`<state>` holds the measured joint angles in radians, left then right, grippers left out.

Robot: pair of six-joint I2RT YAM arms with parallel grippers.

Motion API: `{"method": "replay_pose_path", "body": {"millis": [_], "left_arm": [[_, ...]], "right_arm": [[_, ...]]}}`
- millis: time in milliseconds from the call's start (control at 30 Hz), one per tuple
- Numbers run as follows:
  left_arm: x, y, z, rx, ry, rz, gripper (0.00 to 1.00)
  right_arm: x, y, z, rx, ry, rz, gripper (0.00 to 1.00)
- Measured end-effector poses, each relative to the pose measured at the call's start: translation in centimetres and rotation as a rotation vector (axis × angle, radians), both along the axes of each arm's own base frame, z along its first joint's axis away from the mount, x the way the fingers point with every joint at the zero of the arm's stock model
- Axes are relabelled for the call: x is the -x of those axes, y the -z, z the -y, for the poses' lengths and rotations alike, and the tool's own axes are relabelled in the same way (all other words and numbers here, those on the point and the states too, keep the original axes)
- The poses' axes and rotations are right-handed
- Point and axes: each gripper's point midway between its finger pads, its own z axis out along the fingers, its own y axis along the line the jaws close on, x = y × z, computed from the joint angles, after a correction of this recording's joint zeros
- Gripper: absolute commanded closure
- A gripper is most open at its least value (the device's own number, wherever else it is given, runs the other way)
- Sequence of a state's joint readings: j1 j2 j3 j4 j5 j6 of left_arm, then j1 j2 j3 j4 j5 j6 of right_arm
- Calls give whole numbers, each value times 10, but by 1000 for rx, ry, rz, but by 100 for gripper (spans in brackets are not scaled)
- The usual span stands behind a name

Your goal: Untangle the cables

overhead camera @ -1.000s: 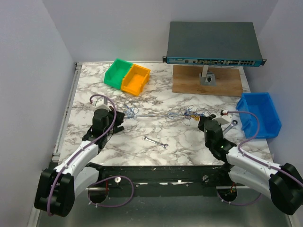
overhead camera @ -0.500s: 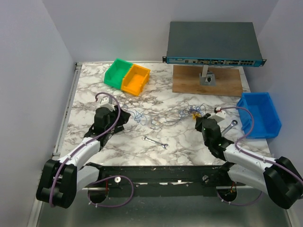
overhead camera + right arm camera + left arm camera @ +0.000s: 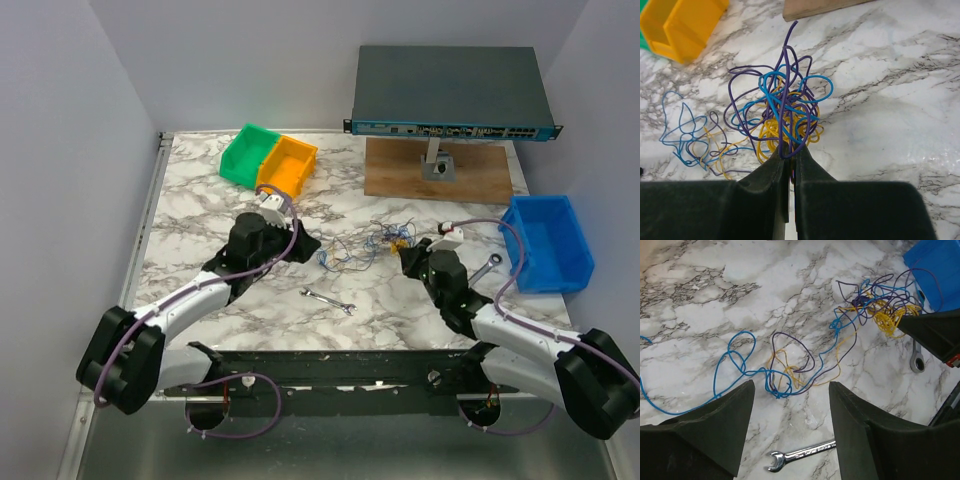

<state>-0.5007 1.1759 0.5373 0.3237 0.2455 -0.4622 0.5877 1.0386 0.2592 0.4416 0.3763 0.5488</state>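
The cables (image 3: 388, 238) are thin blue, yellow and purple wires on the marble table. A dense clump (image 3: 785, 115) of them sits at the tips of my right gripper (image 3: 790, 150), which is shut on a purple strand of it. Looser loops (image 3: 776, 388) trail left from the clump (image 3: 885, 317) and lie flat just ahead of my left gripper (image 3: 791, 390). That gripper is open with nothing between its fingers. In the top view the left gripper (image 3: 300, 243) is left of the loose strands and the right gripper (image 3: 405, 256) is on the clump's right side.
A silver wrench (image 3: 329, 301) lies on the table below the left gripper (image 3: 805, 454); another wrench (image 3: 487, 270) lies by the blue bin (image 3: 548, 243). Green (image 3: 248, 153) and orange (image 3: 287, 167) bins stand at the back left. A network switch (image 3: 450, 90) stands on a wooden board (image 3: 400, 172).
My left gripper opened, released the blue strand and moved right towards the middle. The cable that was stretched taut went slack into loose loops. The right gripper shifted slightly left, still shut.
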Motion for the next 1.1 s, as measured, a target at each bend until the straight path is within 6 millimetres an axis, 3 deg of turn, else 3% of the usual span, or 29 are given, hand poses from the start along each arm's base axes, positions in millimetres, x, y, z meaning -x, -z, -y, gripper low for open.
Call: {"method": "replay_pose_path", "body": {"millis": [200,567,667,767,900,1000,1100], "left_arm": [[-17,19,12,-66,20,-95,38],[-37,54,0,-195,-88,-231,39],[-49,64,6,-216,-92,-269,47],[-61,80,13,-249,-93,-328,63],[-62,97,14,-288,-93,-398,100],[-58,102,8,-298,-101,-438,100],[-58,103,2,-273,-113,-450,100]], "right_arm": [[-2,-12,-3,-22,-14,40,99],[-2,-13,-5,-25,-21,41,99],[-2,-12,-6,-25,-24,39,99],[-2,-12,-6,-25,-25,39,99],[-2,-11,-6,-25,-25,38,99],[-3,-11,-3,-22,-11,39,99],[-4,-7,11,-14,78,24,99]]}}
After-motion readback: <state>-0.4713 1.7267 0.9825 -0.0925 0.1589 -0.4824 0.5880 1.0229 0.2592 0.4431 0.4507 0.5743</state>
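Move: The blue loop at the loose left end of the cables lies about 6 cm ahead of the left hand, neither left nor right, and some 10 cm below. From that hand, the small purple-and-yellow loops are 3 cm ahead and 8 cm right, and the wrench about 11 cm back and 8 right, both on the table. From the right hand, the blue loop is roughly 28 cm left, 3 ahead and 5 below; the tangled bundle it holds is 3 cm ahead, 1 left. The blue loop is what the left hand comes down to, fingers already open: it sinks some 10 cm while reaching about 6 cm forward, tipping its fingers roughly 30 degrees further down, then shuts them to pinch the strand close to the table. The right hand keeps its grip on the bundle, rises about a centimetre and only at the end starts edging right. ##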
